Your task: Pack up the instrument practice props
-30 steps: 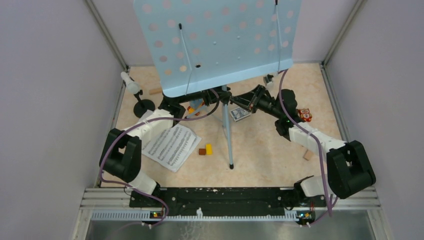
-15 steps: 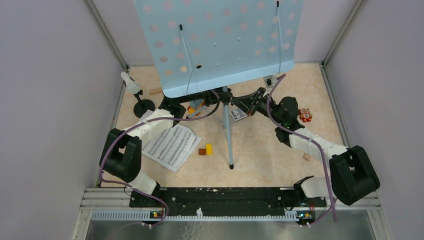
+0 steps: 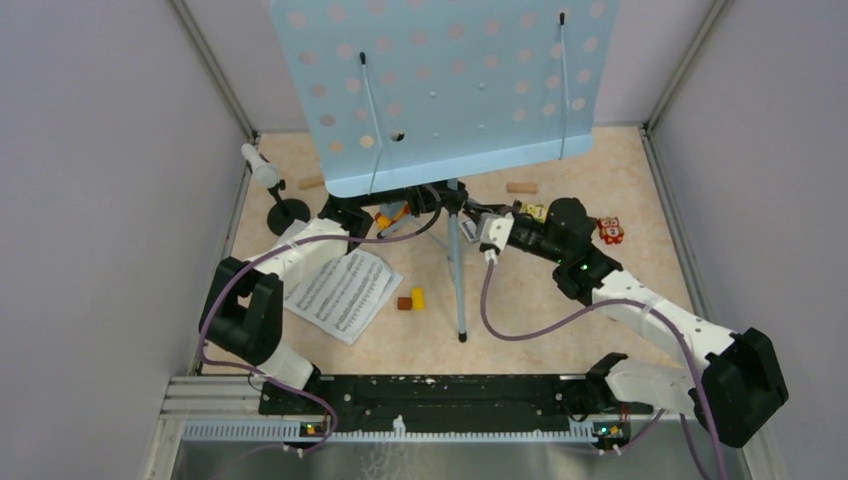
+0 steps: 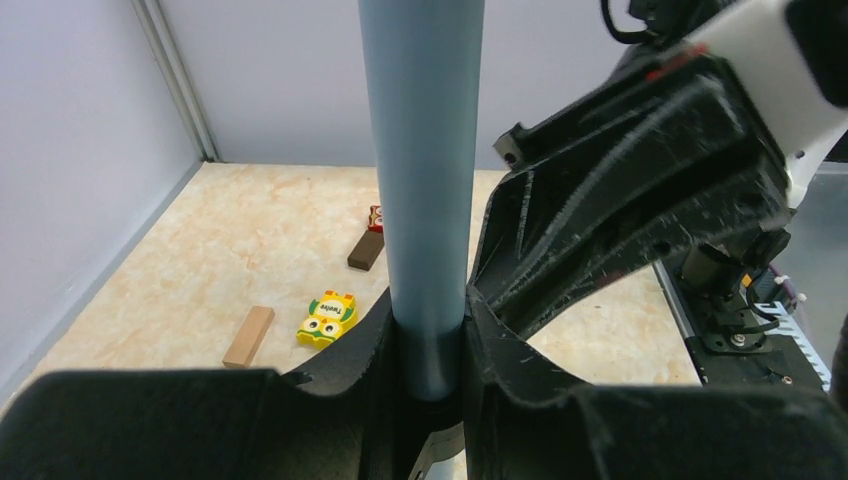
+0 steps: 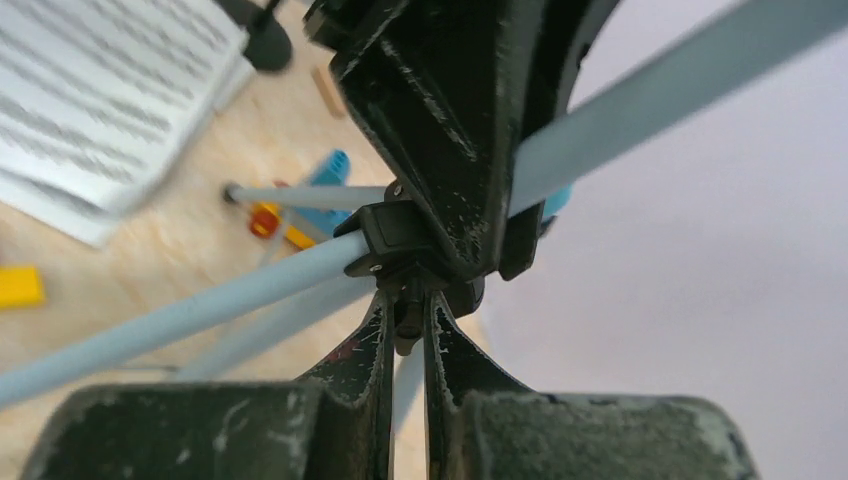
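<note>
The light-blue perforated music rack (image 3: 440, 80) stands at the back on its pole (image 4: 425, 150), with one tripod leg (image 3: 458, 290) running toward me. My left gripper (image 3: 437, 198) (image 4: 427, 335) is shut round the pole just under the panel. From the right, my right gripper (image 3: 467, 214) (image 5: 405, 320) is shut on a small black knob (image 5: 404, 325) under the stand's black collar (image 5: 420, 230). White sheet-music pages (image 3: 340, 290) lie left of the leg. A white toy microphone (image 3: 261, 167) sits in a black round-based holder (image 3: 288, 212) at the far left.
Near the pole's foot lie a blue and orange toy (image 3: 390, 215) and a card deck (image 3: 470, 229). Small yellow and brown blocks (image 3: 412, 299) rest by the pages. Wooden blocks (image 3: 521, 187) and owl pieces (image 3: 610, 230) (image 4: 327, 315) dot the back right. Walls close three sides.
My right gripper has turned at the collar, shut on the knob. Its elbow moved toward the near right. The rack panel leaned slightly right.
</note>
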`<state>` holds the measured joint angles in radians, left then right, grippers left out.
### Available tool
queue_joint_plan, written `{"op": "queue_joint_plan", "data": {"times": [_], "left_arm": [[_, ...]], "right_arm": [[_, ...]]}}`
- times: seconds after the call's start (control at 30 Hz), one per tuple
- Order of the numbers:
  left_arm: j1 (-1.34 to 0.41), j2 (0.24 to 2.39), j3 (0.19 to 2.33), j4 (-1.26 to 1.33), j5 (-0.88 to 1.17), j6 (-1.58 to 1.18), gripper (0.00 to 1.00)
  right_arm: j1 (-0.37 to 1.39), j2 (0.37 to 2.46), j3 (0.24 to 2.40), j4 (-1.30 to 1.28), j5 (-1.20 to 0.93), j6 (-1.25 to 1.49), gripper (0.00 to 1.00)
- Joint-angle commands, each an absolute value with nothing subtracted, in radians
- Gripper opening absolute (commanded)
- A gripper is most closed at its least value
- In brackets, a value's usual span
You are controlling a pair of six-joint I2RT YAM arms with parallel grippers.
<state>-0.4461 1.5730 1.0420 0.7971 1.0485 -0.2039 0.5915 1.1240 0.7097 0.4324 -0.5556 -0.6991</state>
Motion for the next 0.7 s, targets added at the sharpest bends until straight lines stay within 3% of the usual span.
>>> {"op": "queue_joint_plan", "data": {"times": [0.0, 0.3, 0.43, 0.6, 0.67], "left_arm": [[-0.394, 1.618, 1.018, 0.640, 0.965, -0.161, 0.00], [-0.393, 1.614, 1.019, 0.643, 0.966, -0.163, 0.00], [-0.394, 1.615, 1.019, 0.643, 0.968, -0.167, 0.00], [-0.393, 1.605, 1.020, 0.633, 0.962, -0.154, 0.00], [-0.393, 1.599, 1.017, 0.627, 0.957, -0.144, 0.00]], "right_arm": [[0.766, 1.075, 0.755, -0.050, -0.441, -1.252, 0.00], [0.980, 1.112, 0.705, -0.050, 0.213, -1.700, 0.00], [0.998, 1.112, 0.641, 0.155, 0.274, -1.714, 0.02], [1.016, 1.037, 0.637, 0.245, 0.215, -1.444, 0.20], [1.019, 0.971, 0.608, 0.337, 0.168, -1.275, 0.52]]}}
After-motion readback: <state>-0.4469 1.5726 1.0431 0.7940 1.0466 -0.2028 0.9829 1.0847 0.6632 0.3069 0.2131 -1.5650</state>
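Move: The collar knob on the stand is already between the right fingertips, about 1 cm farther left and level with them. The stand's upright, from the right hand, runs some 3 cm ahead and 2 cm to the left; the left fingers hold it about 4 cm higher. The blue desk's middle is roughly 15 cm ahead, 6 cm left and 25 cm above the right hand. From the left hand the knob lies about 3 cm back, 2 cm right and 4 cm below. Keep the right fingers pinched on the collar knob and roll the right wrist on counter-clockwise, looking along the fingers, by some 55 degrees, with the fingertips almost in place. Then open them to let go of the knob and start easing the hand back about 1 cm. Hold the upright still with the left gripper throughout. ##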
